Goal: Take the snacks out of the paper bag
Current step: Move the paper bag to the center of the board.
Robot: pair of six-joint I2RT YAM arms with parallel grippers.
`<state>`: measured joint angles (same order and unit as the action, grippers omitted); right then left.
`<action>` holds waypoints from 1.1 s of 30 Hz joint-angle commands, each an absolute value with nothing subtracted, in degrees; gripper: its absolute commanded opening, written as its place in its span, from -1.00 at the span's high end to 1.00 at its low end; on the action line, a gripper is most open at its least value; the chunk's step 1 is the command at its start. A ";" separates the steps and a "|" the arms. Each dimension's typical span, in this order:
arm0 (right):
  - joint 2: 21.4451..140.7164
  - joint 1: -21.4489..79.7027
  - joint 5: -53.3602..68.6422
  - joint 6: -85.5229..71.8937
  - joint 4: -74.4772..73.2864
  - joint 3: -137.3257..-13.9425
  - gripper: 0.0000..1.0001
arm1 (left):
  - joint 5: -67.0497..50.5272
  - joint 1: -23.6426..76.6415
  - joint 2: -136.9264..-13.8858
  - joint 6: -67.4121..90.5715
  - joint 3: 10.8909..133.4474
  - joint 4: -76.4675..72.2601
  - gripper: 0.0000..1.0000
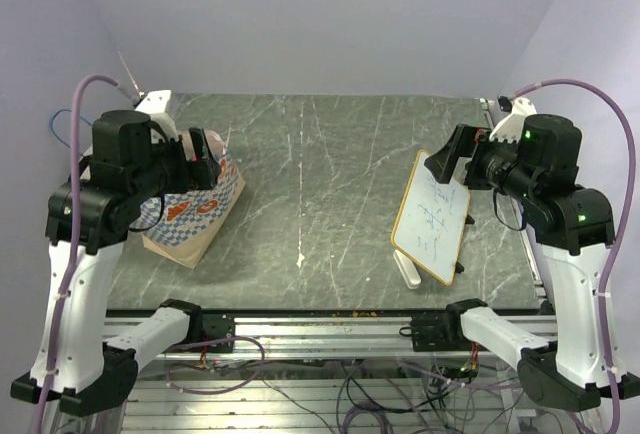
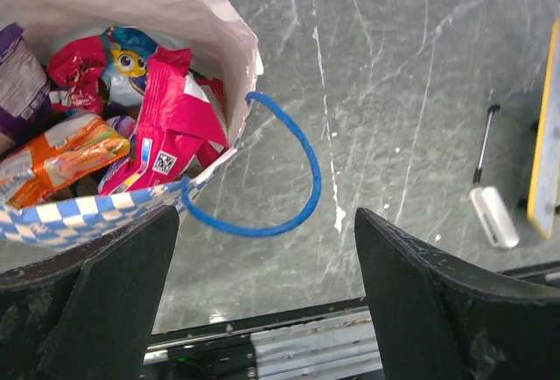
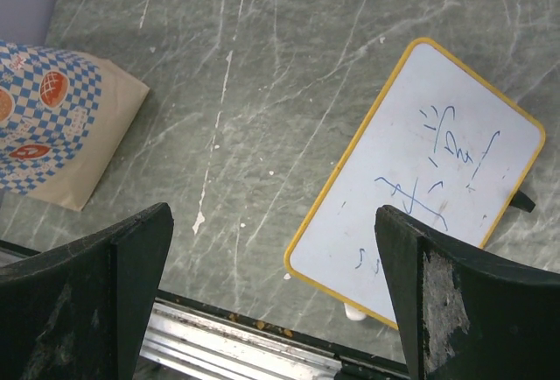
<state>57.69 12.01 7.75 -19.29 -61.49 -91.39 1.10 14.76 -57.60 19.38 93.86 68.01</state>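
Note:
The blue-and-white checkered paper bag (image 1: 195, 219) stands open at the left of the table. In the left wrist view its cream rim (image 2: 223, 34) is open and shows the snacks: a red bag (image 2: 171, 130), an orange packet (image 2: 61, 157), a purple one (image 2: 17, 82), a blue-green one (image 2: 131, 56) and a small red one (image 2: 79, 69). A blue string handle (image 2: 293, 187) hangs over the side. My left gripper (image 1: 205, 159) is open and empty above the bag's near right side (image 2: 265, 249). My right gripper (image 1: 440, 164) is open and empty above the whiteboard (image 3: 273, 249). The bag's side shows in the right wrist view (image 3: 52, 126).
A yellow-framed whiteboard (image 1: 432, 216) with blue scribbles stands tilted at the right, also in the right wrist view (image 3: 420, 187). A white-handled tool with a thin metal shaft lies by its near corner. The table's metal front rail (image 1: 320, 329) runs along the near edge.

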 commanded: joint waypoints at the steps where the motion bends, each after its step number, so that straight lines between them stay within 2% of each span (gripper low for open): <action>1: 57.29 11.95 8.45 -17.14 -61.04 -91.97 -1.00 | -5.08 15.28 -61.06 9.13 95.52 67.31 -0.83; 5: 57.56 11.92 8.96 -17.36 -60.27 -91.87 -1.00 | 0.11 15.73 -62.62 5.79 96.15 67.23 -0.80; 8: 57.28 11.93 8.57 -17.36 -59.86 -91.51 -1.00 | 4.70 16.77 -64.30 5.83 95.57 68.68 -0.67; 13: 56.54 11.95 7.87 -18.73 -59.79 -90.13 -1.00 | 4.63 18.06 -63.85 5.79 94.75 68.91 -0.45; 15: 56.09 11.95 7.97 -19.65 -59.62 -89.28 -1.00 | 4.69 18.18 -63.92 6.06 94.68 69.07 -0.27; 19: 55.07 11.95 8.89 -21.63 -59.17 -87.26 -1.00 | 2.53 18.45 -64.37 6.60 94.75 69.36 0.26; 24: 54.23 11.95 9.52 -23.31 -58.59 -85.47 -1.00 | -2.25 18.46 -65.80 8.56 97.15 69.38 0.80; 26: 54.15 11.95 9.08 -23.80 -58.61 -85.52 -1.00 | -5.16 18.45 -67.07 9.80 98.30 69.24 0.86; 33: 52.77 11.95 5.59 -25.79 -58.33 -84.91 -1.00 | -15.09 18.45 -69.52 16.96 99.59 63.34 0.86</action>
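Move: The blue handle loop on the paper bag's right rim hangs just off my left fingertips, about 3 cm ahead, level sideways and some 3 cm lower. From that hand, the pink snack pack sits roughly 7 cm to the left, 2 cm ahead and 12 cm down. The paper bag's middle is about 11 cm left, 2 cm ahead and 20 cm down. From my right hand the handle is about 44 cm left, 2 cm ahead and 4 cm lower. I dip my open left hand about 3 cm down and as far forward onto the blue handle loop, rolling its left side up some 15 degrees. Holding there, I shut the fingers to pinch the loop, then draw it about 4 cm to the right and slightly forward, away from the bag's mouth, as the hand turns a little clockwise. ##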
